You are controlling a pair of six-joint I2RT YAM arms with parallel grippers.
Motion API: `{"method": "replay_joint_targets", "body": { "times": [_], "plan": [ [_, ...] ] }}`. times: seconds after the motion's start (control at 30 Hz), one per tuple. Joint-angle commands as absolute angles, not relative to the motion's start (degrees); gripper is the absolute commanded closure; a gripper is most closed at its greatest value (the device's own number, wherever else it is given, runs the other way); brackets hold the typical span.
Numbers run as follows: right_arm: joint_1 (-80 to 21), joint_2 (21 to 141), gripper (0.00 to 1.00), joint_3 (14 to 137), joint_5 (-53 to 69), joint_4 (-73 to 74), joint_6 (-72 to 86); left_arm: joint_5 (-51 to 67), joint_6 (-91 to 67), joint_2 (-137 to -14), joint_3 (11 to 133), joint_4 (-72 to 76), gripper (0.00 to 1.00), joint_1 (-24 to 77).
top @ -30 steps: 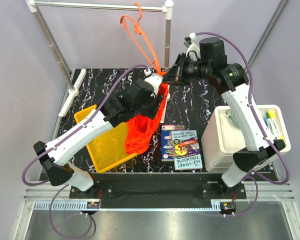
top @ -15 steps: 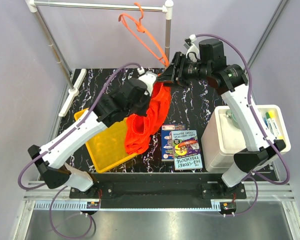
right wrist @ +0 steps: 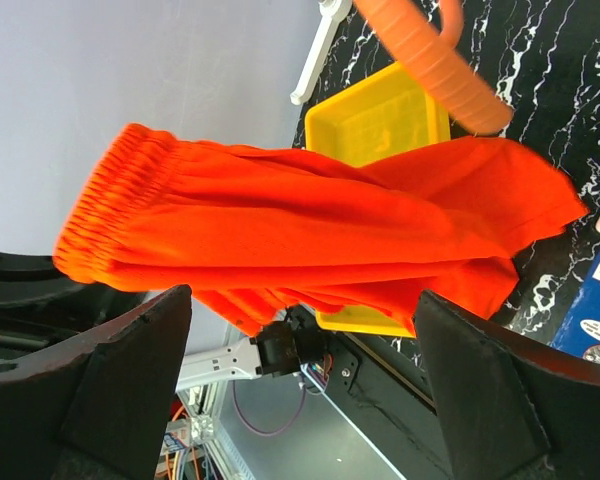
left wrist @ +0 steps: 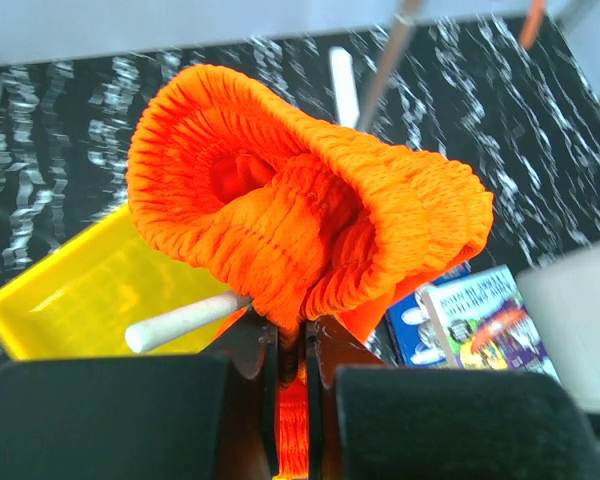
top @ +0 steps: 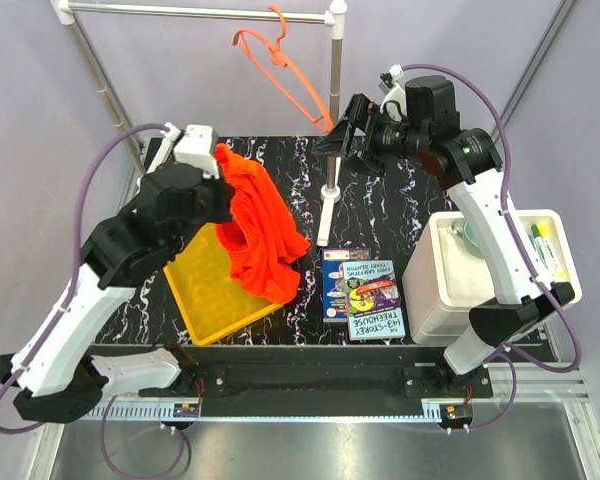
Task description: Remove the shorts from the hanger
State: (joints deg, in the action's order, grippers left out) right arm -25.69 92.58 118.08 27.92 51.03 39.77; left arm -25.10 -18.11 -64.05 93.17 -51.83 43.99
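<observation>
The orange-red shorts (top: 258,225) hang crumpled from my left gripper (top: 220,168), which is shut on their gathered edge above the yellow tray (top: 202,292). They are free of the hanger. In the left wrist view the jaws (left wrist: 292,335) pinch a fold of the shorts (left wrist: 300,210). The thin orange hanger (top: 285,70) hangs bare from the grey rail (top: 200,12). My right gripper (top: 342,130) is open just below the hanger's lower end. In the right wrist view nothing is between its fingers (right wrist: 110,390); the shorts (right wrist: 310,230) and the hanger (right wrist: 435,65) lie beyond.
Two books (top: 363,290) lie right of the tray on the black marbled table. A white bin (top: 480,265) with small items stands at the right. The rail's upright post (top: 334,100) and white foot (top: 325,215) stand mid-table.
My left gripper shut on the shorts and carried them up and left, off the hanger. My right gripper opened, and the hanger now hangs bare.
</observation>
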Motion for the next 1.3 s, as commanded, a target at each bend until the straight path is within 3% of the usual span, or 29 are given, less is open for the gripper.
{"method": "replay_joint_targets", "body": {
  "times": [0.0, 0.37, 0.53, 0.7, 0.93, 1.2, 1.27],
  "plan": [
    [-25.0, 89.4, 0.01, 119.0, 27.0, 51.7, 37.6, -35.1, -17.8, -60.9, 98.3, -48.8, 1.00, 43.4],
    [-24.1, 88.3, 0.00, 117.4, 27.3, 51.8, 37.1, -41.9, -5.2, -67.7, 120.8, -48.8, 1.00, 43.4],
    [-24.0, 88.1, 0.00, 116.6, 27.6, 51.8, 37.1, -42.3, -3.9, -69.0, 123.9, -48.3, 1.00, 43.5],
    [-23.8, 87.8, 0.00, 116.4, 27.9, 51.8, 36.8, -44.7, -5.0, -66.0, 118.9, -48.3, 1.00, 43.5],
    [-23.7, 88.2, 0.00, 115.6, 28.8, 51.7, 37.0, -45.2, -14.7, -58.8, 102.1, -48.4, 1.00, 43.3],
    [-23.7, 88.6, 0.00, 115.1, 30.0, 51.7, 37.4, -40.6, -28.2, -55.4, 88.7, -54.1, 1.00, 40.6],
    [-23.7, 88.5, 0.00, 114.7, 30.3, 51.7, 37.4, -34.8, -30.7, -54.8, 86.0, -55.1, 1.00, 36.7]
  ]
}}
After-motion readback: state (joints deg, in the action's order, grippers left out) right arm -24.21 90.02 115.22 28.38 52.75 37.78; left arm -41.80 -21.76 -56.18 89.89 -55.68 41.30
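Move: Over the right part of the yellow tray, the left hand still pinches the shorts by the waistband. The tray's middle lies about 6 cm to its left, some 2 cm ahead and 37 cm below. The empty hanger hangs about 16 cm ahead, 13 cm right and 18 cm higher; the books lie on the table roughly 32 cm right and 6 cm back. From the open right hand the tray is about 30 cm left, 5 cm back and 40 cm down. Swinging the held shorts up and left, the left hand rises some 15 cm while drifting about 8 cm left over the tray, its fingers tipping upward. It then lowers almost all the way back down, tipping down again, having turned about 20 degrees counter-clockwise, with the fingers kept shut on the waistband. ##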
